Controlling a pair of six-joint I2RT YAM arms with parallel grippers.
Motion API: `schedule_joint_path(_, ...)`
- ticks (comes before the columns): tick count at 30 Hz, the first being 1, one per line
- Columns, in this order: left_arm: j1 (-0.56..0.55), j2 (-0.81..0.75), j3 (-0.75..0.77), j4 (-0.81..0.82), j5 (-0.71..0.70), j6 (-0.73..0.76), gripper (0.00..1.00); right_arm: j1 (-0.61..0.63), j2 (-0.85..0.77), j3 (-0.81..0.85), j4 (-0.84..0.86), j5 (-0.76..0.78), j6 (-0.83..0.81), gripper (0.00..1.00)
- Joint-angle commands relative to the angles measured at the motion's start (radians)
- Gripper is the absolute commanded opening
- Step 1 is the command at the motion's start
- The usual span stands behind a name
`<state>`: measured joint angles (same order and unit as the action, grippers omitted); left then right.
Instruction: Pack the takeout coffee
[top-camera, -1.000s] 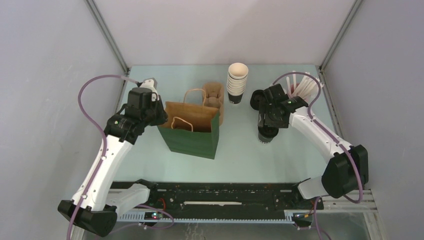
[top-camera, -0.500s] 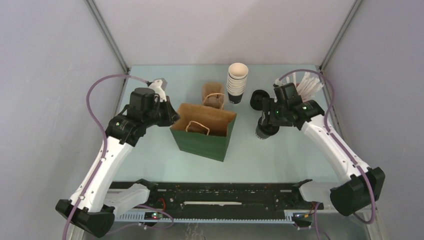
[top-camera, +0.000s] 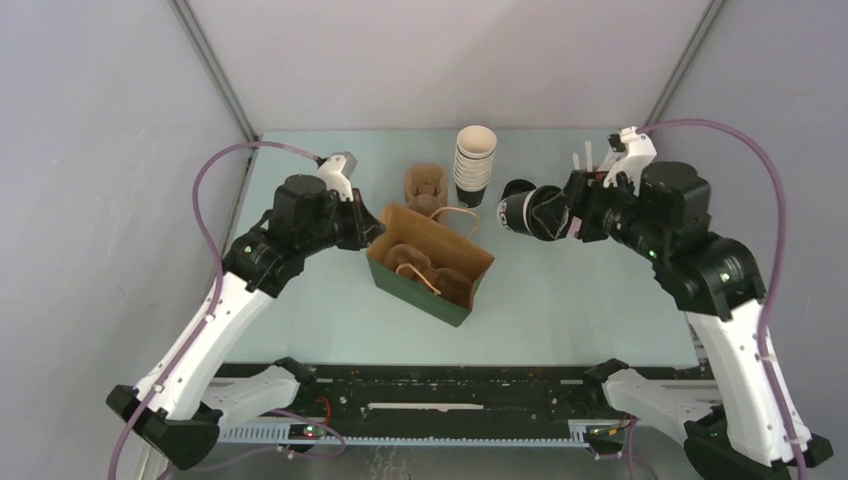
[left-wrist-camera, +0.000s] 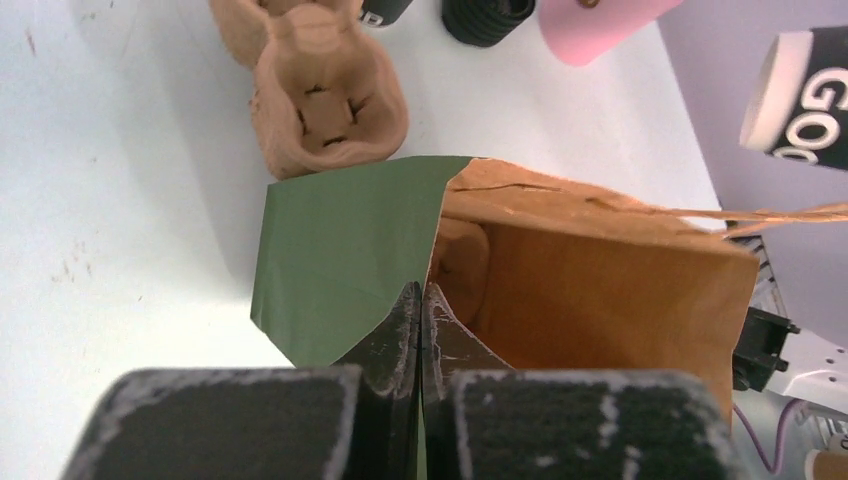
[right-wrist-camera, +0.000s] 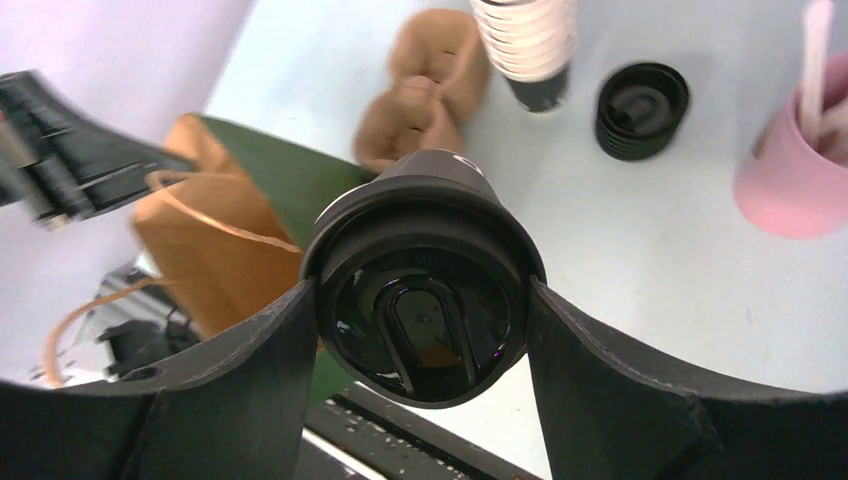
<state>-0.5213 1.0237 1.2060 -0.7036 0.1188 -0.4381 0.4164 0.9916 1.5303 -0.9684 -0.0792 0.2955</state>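
Note:
The takeout coffee (top-camera: 532, 212), a dark cup with a black lid (right-wrist-camera: 425, 320), hangs above the table, tipped on its side. Its base points left towards the green bag (top-camera: 432, 285). My right gripper (top-camera: 562, 215) is shut on it just under the lid, one finger (right-wrist-camera: 250, 380) on each side. The left gripper (top-camera: 372, 232) is shut on the bag's left rim, pinching the paper between its fingertips (left-wrist-camera: 408, 310). The bag (left-wrist-camera: 345, 250) leans with its brown mouth open towards the cup (left-wrist-camera: 800, 100). A brown pulp piece (top-camera: 425, 262) lies inside.
A brown pulp cup carrier (top-camera: 425, 188) sits behind the bag. A tall stack of white-rimmed cups (top-camera: 474, 165) stands at the back middle. A squat stack of black lids (right-wrist-camera: 641, 110) and a pink holder of straws (right-wrist-camera: 790, 170) stand right of it.
The right gripper lifted the coffee off the table and tipped it sideways towards the bag. The left gripper dragged the bag rightwards and tilted it, mouth now facing the cup.

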Motion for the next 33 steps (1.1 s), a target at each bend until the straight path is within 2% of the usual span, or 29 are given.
schedule_joint_path(1, -0.025, -0.057, -0.028, 0.128, -0.003, -0.001, 0.00, 0.075, -0.024, 0.087, 0.027, -0.054, -0.008, 0.62)
schedule_joint_path(7, -0.045, -0.102, -0.069, 0.169, -0.018, 0.030, 0.00, 0.231, -0.025, 0.171, 0.102, -0.056, 0.029, 0.61)
schedule_joint_path(16, -0.051, -0.185, -0.129, 0.151, -0.047, 0.081, 0.00, 0.516, 0.101, 0.270, 0.230, -0.069, -0.033, 0.61)
schedule_joint_path(21, -0.051, -0.237, -0.151, 0.165, -0.076, 0.116, 0.00, 0.657, 0.152, 0.242, 0.257, 0.009, -0.108, 0.61)
schedule_joint_path(33, -0.051, -0.292, -0.188, 0.200, -0.080, 0.126, 0.00, 0.845, 0.238, 0.110, 0.183, 0.287, -0.292, 0.60)
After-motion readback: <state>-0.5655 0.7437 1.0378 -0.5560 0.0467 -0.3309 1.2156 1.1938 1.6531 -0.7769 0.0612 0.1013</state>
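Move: From the right hand, which already holds the lidded coffee cup, the bag's mouth lies about 21 cm to the left, 5 cm back and 9 cm lower. The stack of black lids is some 22 cm ahead and 1 cm left, the paper cup stack equally far ahead but 12 cm left, both some 25 to 30 cm below. For the left hand, already pinching the bag's rim, the middle of that mouth is 9 cm right, 5 cm back, about level. Leftward and back in an arch, the right hand carries the cup about 19 cm left and 11 cm back to the bag's mouth, rising some 11 cm before sinking about 8, while it swings roughly 40 degrees counter-clockwise and keeps its grip. The left hand keeps its pinch on the rim, lifting it 3 cm, drawing it back and slightly left, and tilting its fingertips up. ##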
